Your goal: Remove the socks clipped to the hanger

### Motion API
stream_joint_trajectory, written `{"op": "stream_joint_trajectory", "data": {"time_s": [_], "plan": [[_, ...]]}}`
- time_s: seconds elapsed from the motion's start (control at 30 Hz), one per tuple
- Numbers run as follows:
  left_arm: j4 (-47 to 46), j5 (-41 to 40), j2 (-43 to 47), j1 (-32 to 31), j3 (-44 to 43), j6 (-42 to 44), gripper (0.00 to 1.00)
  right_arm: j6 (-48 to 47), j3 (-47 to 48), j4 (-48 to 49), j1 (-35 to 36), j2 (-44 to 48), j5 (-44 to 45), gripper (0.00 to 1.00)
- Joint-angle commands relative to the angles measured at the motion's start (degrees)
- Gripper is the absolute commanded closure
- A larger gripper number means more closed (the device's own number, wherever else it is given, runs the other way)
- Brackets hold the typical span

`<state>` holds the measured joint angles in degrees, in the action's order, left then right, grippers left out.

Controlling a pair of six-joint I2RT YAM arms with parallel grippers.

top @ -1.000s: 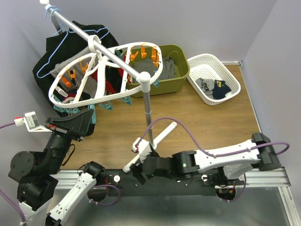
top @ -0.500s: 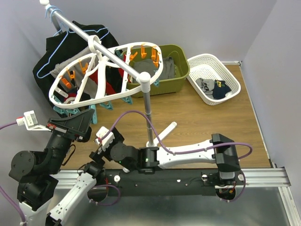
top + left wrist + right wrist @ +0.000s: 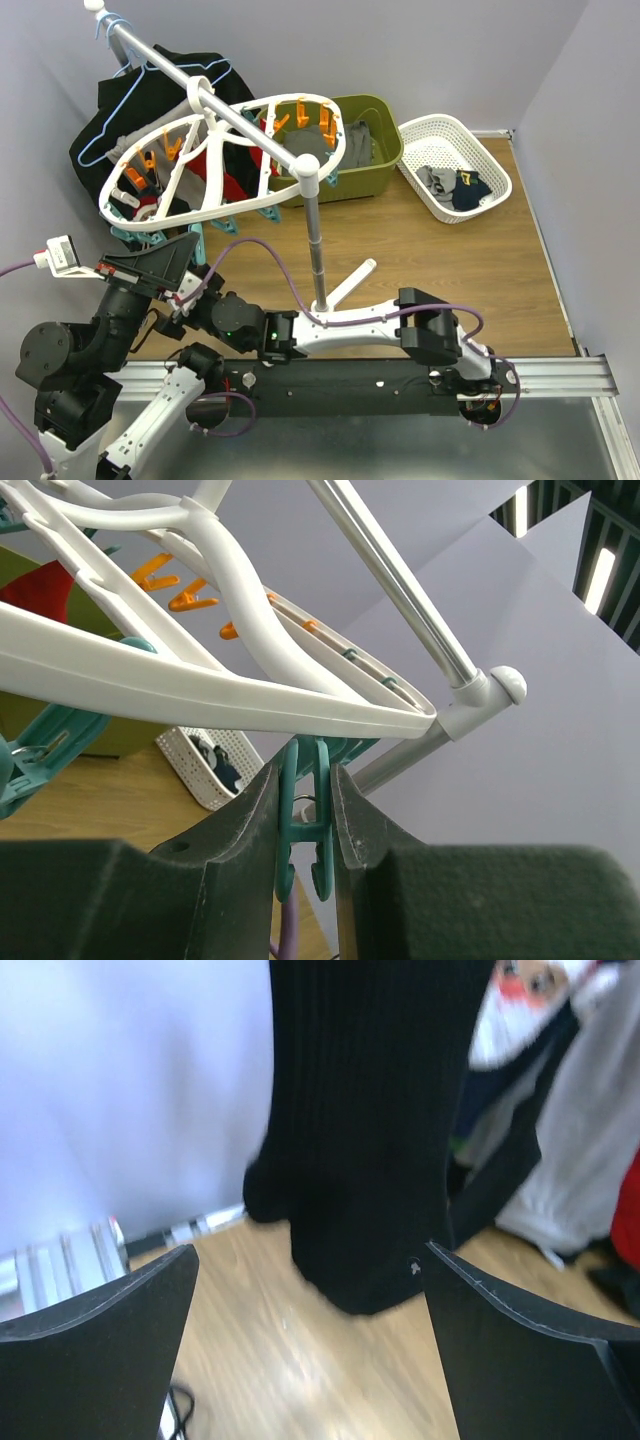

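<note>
The white oval hanger [image 3: 232, 206], ringed with orange and teal pegs, hangs from the rack's rail. My left gripper [image 3: 305, 780] reaches up under its near rim [image 3: 200, 695] and is shut on a teal peg [image 3: 318, 825]. A long black sock [image 3: 370, 1130] hangs straight ahead of my right gripper [image 3: 310, 1260], which is open wide and apart from it. A red and white patterned sock [image 3: 525, 1000] hangs behind. From above, my right gripper [image 3: 178, 300] sits low under the hanger's left end, just below the left gripper [image 3: 185, 248]. A red sock [image 3: 214, 160] shows through the lattice.
A white basket [image 3: 430, 124] at the back right holds grey and navy socks [image 3: 456, 187]. An olive bin [image 3: 384, 150] stands beside it. The rack's pole [image 3: 318, 250] rises mid-table. A black garment [image 3: 108, 112] on a blue wire hanger fills the back left.
My right arm has swung left across the table front to under the hanger, and its jaws have opened wider. The left gripper has kept its hold on the peg.
</note>
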<state>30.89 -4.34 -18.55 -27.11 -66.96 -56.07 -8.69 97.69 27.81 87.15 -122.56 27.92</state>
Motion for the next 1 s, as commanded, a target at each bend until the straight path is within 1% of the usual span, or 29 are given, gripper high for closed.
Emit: {"op": "stream_joint_trajectory", "data": {"time_s": [0.0,0.1,0.2,0.3,0.33,0.4,0.43,0.47,0.53,0.6,0.67,0.7,0.77,0.8,0.87,0.9,0.97], "plan": [[-0.75,2.67,1.32,0.04,-1.07,-2.11,1.00,-3.79,10.12,0.58,-1.28,-6.54,0.72,0.00],[-0.75,2.84,1.32,0.04,-1.59,-2.28,1.00,-3.97,15.41,-1.26,-2.25,-10.58,1.96,0.00],[-1.10,3.37,1.41,0.04,-1.51,-2.28,1.00,-5.63,16.21,0.30,-2.51,-12.61,3.45,0.06],[-0.92,3.46,1.49,-0.04,-1.16,-2.37,1.00,-5.82,16.13,0.49,-2.52,-12.88,3.63,0.21],[-0.84,3.55,1.49,0.04,-1.07,-2.20,1.00,-5.64,15.87,0.49,-2.43,-12.62,3.28,0.32],[-1.01,3.37,1.76,0.04,-0.63,-1.67,1.00,-4.85,14.29,1.19,-2.51,-11.39,2.14,0.39],[-1.19,3.37,2.11,-0.04,-0.37,-1.24,1.00,-4.59,13.50,1.63,-2.43,-11.03,2.22,0.52],[-1.19,3.28,2.28,0.04,-0.10,-1.14,0.99,-4.50,12.19,2.07,-2.52,-10.51,2.05,0.61],[-1.19,3.28,2.81,0.04,0.69,-1.14,0.98,-4.23,11.30,2.95,-2.52,-9.45,1.61,0.75],[-1.01,3.37,2.99,-0.04,1.13,-1.06,0.92,-3.36,11.21,1.55,-2.52,-8.66,0.91,0.82],[-0.75,3.37,3.16,-0.04,0.95,1.39,0.83,-2.66,10.33,1.02,-2.43,-7.70,0.73,0.83],[-0.84,3.46,3.25,0.04,0.52,2.89,0.71,-1.78,9.20,0.41,-2.43,-7.08,0.38,0.84],[-0.84,3.55,3.60,0.04,-0.19,6.05,0.59,-1.16,8.05,-0.65,-2.43,-5.33,0.20,0.87],[-0.84,3.72,3.78,0.04,-0.80,9.63,0.46,-0.37,7.26,-1.26,-2.34,-4.62,-0.32,0.88],[-0.84,4.07,4.66,0.04,-1.42,13.34,0.32,0.33,4.19,-1.71,-2.43,-2.42,-0.85,0.89],[-0.84,4.07,5.01,-0.04,-1.59,15.80,0.26,1.30,3.13,-2.14,-2.43,-1.63,-1.64,0.89],[-0.40,3.99,6.24,0.04,-1.68,17.92,0.23,2.09,1.10,-2.50,-2.43,-0.05,-1.99,0.91]]}}
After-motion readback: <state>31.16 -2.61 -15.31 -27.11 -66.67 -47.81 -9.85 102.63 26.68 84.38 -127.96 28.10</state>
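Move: The left gripper is already squeezing a teal clip between its fingertips. The next teal clip along the rim is about 5 cm to its right and 2 cm farther forward, another some 6 cm to its left and level with it, and the dark sock's lower end roughly 19 cm straight below. From the open right gripper, that sock end is about 4 cm ahead, 4 cm left and 1 cm down; the squeezed clip is about 4 cm ahead, 4 cm left and 18 cm up. Bring the open right gripper about 4 cm forward and 3 cm left, dipping 2 cm, around the dark sock's lower end; shut the fingers to pinch it, then draw it back to the right about 2 cm. Keep the left gripper squeezing the clip until the sock is pinched, then open it wide to let go, easing back under 2 cm. ##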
